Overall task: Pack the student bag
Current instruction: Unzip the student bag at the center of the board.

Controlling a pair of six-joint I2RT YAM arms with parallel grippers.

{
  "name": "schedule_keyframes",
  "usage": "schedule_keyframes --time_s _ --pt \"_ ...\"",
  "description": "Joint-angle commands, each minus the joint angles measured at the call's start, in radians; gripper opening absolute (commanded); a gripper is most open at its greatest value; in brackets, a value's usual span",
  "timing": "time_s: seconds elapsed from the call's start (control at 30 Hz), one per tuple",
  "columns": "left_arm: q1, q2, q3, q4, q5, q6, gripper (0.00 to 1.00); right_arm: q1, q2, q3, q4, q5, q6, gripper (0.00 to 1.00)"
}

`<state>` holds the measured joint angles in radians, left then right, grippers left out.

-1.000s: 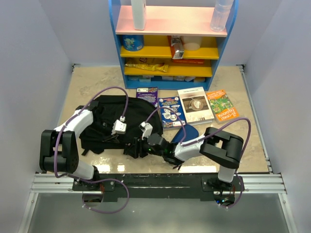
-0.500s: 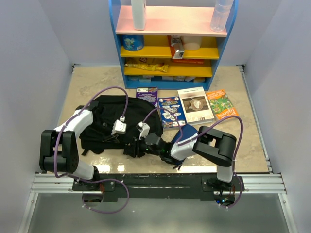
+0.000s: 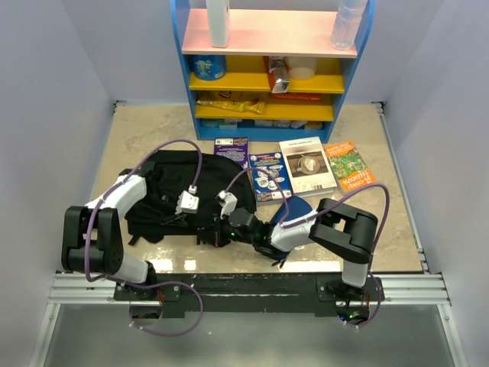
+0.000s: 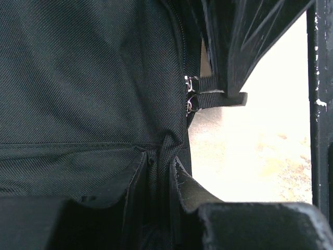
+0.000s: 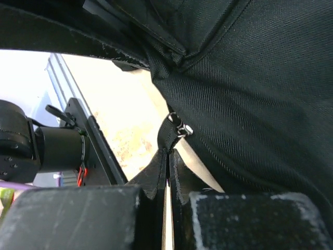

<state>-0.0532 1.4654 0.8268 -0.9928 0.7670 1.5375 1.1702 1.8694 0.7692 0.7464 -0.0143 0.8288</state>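
The student bag (image 3: 157, 187), a large black fabric backpack, lies flat at the left of the table. My left gripper (image 3: 176, 216) rests on its near side, and in the left wrist view the left gripper (image 4: 157, 162) is shut on a raised fold of the bag's fabric (image 4: 162, 146) beside a zipper seam. My right gripper (image 3: 211, 233) reaches the bag's near right corner. In the right wrist view the right gripper (image 5: 169, 153) is shut on a black zipper pull strap (image 5: 170, 133) with a metal ring. Several books lie to the right of the bag.
A purple book (image 3: 231, 147), a blue book (image 3: 269, 176), a white book (image 3: 307, 164) and an orange book (image 3: 348, 164) lie in a row before the blue shelf unit (image 3: 267, 69). A dark-blue pencil case (image 3: 298, 205) sits by the right arm. Two zipper pulls (image 4: 192, 95) show near the bag's edge.
My right gripper has closed onto the zipper pull strap at the bag's corner, and its arm shifted slightly. The left gripper has kept its hold on the fabric.
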Motion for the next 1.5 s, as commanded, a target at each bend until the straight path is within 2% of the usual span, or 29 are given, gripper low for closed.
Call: schedule_keyframes --time_s 0.0,0.27,0.6,0.8,1.0,1.13,1.2,1.23,1.27,1.33,1.37,1.47 --pt "-0.008 -0.019 0.0 0.011 0.028 0.036 0.06 -0.004 -0.122 -0.004 -0.108 0.045 -0.069 0.0" --pt "-0.007 -0.03 -0.018 0.011 0.003 0.044 0.05 -0.004 -0.173 0.041 -0.35 0.063 -0.132 0.0" --pt "0.019 -0.031 -0.02 -0.021 -0.028 0.102 0.01 -0.044 -0.309 0.111 -0.697 0.237 -0.187 0.0" --pt "0.053 -0.033 -0.026 -0.063 -0.081 0.165 0.0 -0.079 -0.386 0.154 -0.833 0.323 -0.241 0.0" --pt "0.223 -0.04 -0.022 -0.144 -0.141 0.286 0.0 -0.095 -0.377 0.191 -0.921 0.372 -0.284 0.0" --pt "0.335 -0.039 -0.011 -0.188 -0.201 0.355 0.02 -0.096 -0.355 0.202 -0.915 0.37 -0.3 0.0" --pt "0.383 -0.037 0.018 -0.208 -0.196 0.369 0.19 -0.096 -0.349 0.202 -0.894 0.346 -0.3 0.0" --pt "0.389 -0.033 0.037 -0.254 -0.172 0.374 0.32 -0.096 -0.34 0.197 -0.881 0.323 -0.303 0.0" --pt "0.392 -0.033 0.055 -0.285 -0.154 0.389 0.55 -0.092 -0.337 0.194 -0.866 0.3 -0.301 0.0" --pt "0.389 -0.057 0.119 -0.325 -0.054 0.353 0.81 -0.08 -0.32 0.185 -0.82 0.257 -0.292 0.0" --pt "0.385 -0.079 0.135 -0.325 -0.019 0.337 0.89 -0.07 -0.316 0.185 -0.806 0.249 -0.29 0.0" --pt "0.272 -0.163 0.178 -0.325 0.057 0.264 1.0 -0.037 -0.291 0.196 -0.76 0.203 -0.283 0.0"
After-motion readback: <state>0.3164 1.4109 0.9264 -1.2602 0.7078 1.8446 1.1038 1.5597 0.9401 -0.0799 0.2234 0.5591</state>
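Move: The right hand already pinches one zip pull of the student bag; the zip runs on to the bag's right end, about 13 cm right and 10 cm ahead at much the same height. The other pull is some 3 cm left and 1 cm ahead; the blue pencil case lies about 27 cm right, 6 cm ahead. The left hand grips the bag's near edge, with the pinched pull roughly 11 cm right, 5 cm back. Right hand draws the pinched zip pull 10 cm right and forward while left drags bag left, then opens. ##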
